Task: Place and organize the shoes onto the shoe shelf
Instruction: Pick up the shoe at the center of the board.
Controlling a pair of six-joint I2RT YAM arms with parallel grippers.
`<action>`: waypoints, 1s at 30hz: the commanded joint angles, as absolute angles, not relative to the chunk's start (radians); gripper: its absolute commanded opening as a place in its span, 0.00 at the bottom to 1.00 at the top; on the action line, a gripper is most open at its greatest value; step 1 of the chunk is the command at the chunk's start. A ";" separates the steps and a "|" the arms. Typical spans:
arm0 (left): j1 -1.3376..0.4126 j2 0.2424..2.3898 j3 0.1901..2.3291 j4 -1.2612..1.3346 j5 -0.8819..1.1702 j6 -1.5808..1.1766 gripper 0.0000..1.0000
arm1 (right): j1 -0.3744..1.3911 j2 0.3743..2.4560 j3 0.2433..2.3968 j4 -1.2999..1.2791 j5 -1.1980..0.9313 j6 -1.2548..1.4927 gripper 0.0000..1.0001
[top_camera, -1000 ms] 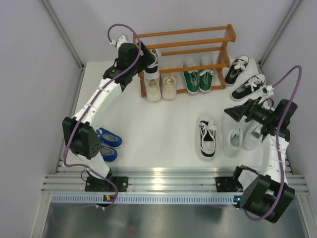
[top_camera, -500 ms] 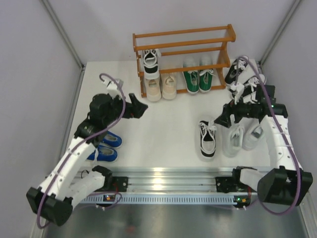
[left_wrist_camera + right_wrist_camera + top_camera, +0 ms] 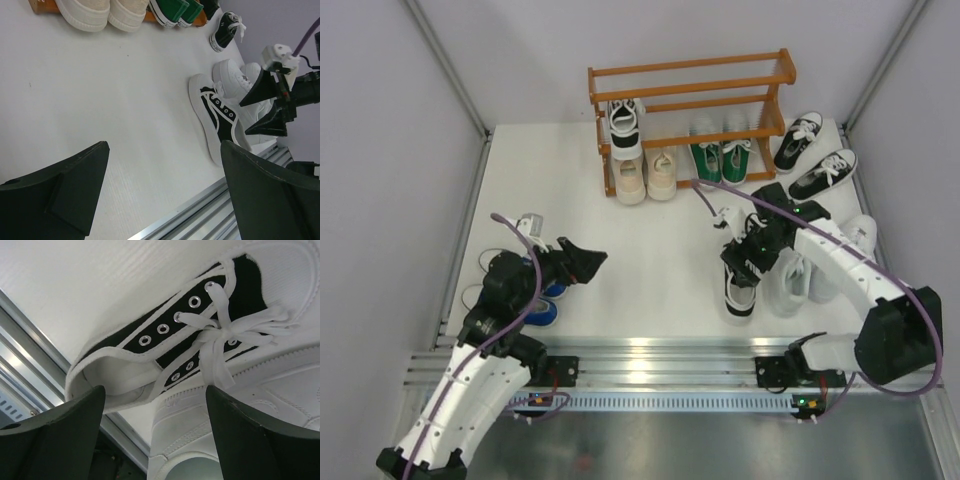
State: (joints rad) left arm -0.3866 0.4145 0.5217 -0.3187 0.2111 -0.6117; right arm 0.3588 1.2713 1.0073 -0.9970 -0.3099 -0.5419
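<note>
The shoe shelf stands at the back. One black shoe rests on its middle tier. A beige pair and a green pair sit on the bottom tier. A single black shoe lies at the front middle, beside the white pair. My right gripper hovers open just above the black shoe's heel, holding nothing. My left gripper is open and empty over bare table near the blue pair, which the arm partly hides.
Another black pair lies on the table right of the shelf. A metal rail runs along the near edge. Grey walls close in both sides. In the left wrist view the right gripper shows beside the black shoe.
The left arm drew back from the shelf to the near left, leaving the black shoe on the middle tier. The right gripper swung left from the white pair to over the single black shoe.
</note>
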 commanded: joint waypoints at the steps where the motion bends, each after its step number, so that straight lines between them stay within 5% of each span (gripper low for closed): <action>1: -0.383 0.408 0.503 -0.316 0.204 -0.687 0.98 | 0.390 1.316 0.999 -0.965 -0.190 -0.499 0.81; 6: -0.385 0.440 0.480 -0.311 0.201 -0.733 0.98 | 0.437 1.391 0.968 -0.896 -0.135 -0.474 0.71; 13: -0.383 0.474 0.348 -0.063 0.374 -0.868 0.98 | 0.437 1.396 0.966 -0.834 -0.049 -0.460 0.00; 18: -0.385 0.543 0.195 0.314 0.482 -1.032 0.98 | 0.430 1.235 1.043 -0.899 -0.189 -0.598 0.00; 30: -0.445 0.816 0.268 0.452 0.558 -0.993 0.98 | 0.459 1.245 1.183 -0.997 -0.704 -0.807 0.00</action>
State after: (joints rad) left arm -0.4259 0.7929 0.2146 0.3000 0.5198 -1.0142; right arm 0.4400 1.1999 1.1015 -0.9752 -0.5175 -0.7593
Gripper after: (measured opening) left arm 0.982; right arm 0.015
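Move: The black-and-white shoe at the centre of the board lies just under the right hand, its middle about 7 cm below, 2 cm ahead and 1 cm to the left, toe pointing forward. Close on its right stands a white shoe, roughly 12 cm to the hand's right and 2 cm ahead; the green pair on the shelf is about 32 cm ahead and 6 cm left. From the left hand the black-and-white shoe is some 39 cm to the right, about level fore and aft, and 18 cm below. The black-and-white shoe is pinched at the right side of its opening, by the laces: the right hand sinks about 5 cm with fingers open, shuts them fully, then lifts some 11 cm while swinging left about 7 cm, rolling its left side up and turning counter-clockwise. The left hand, still open, sinks about 8 cm and shifts right towards the shoe, tipping further down. ##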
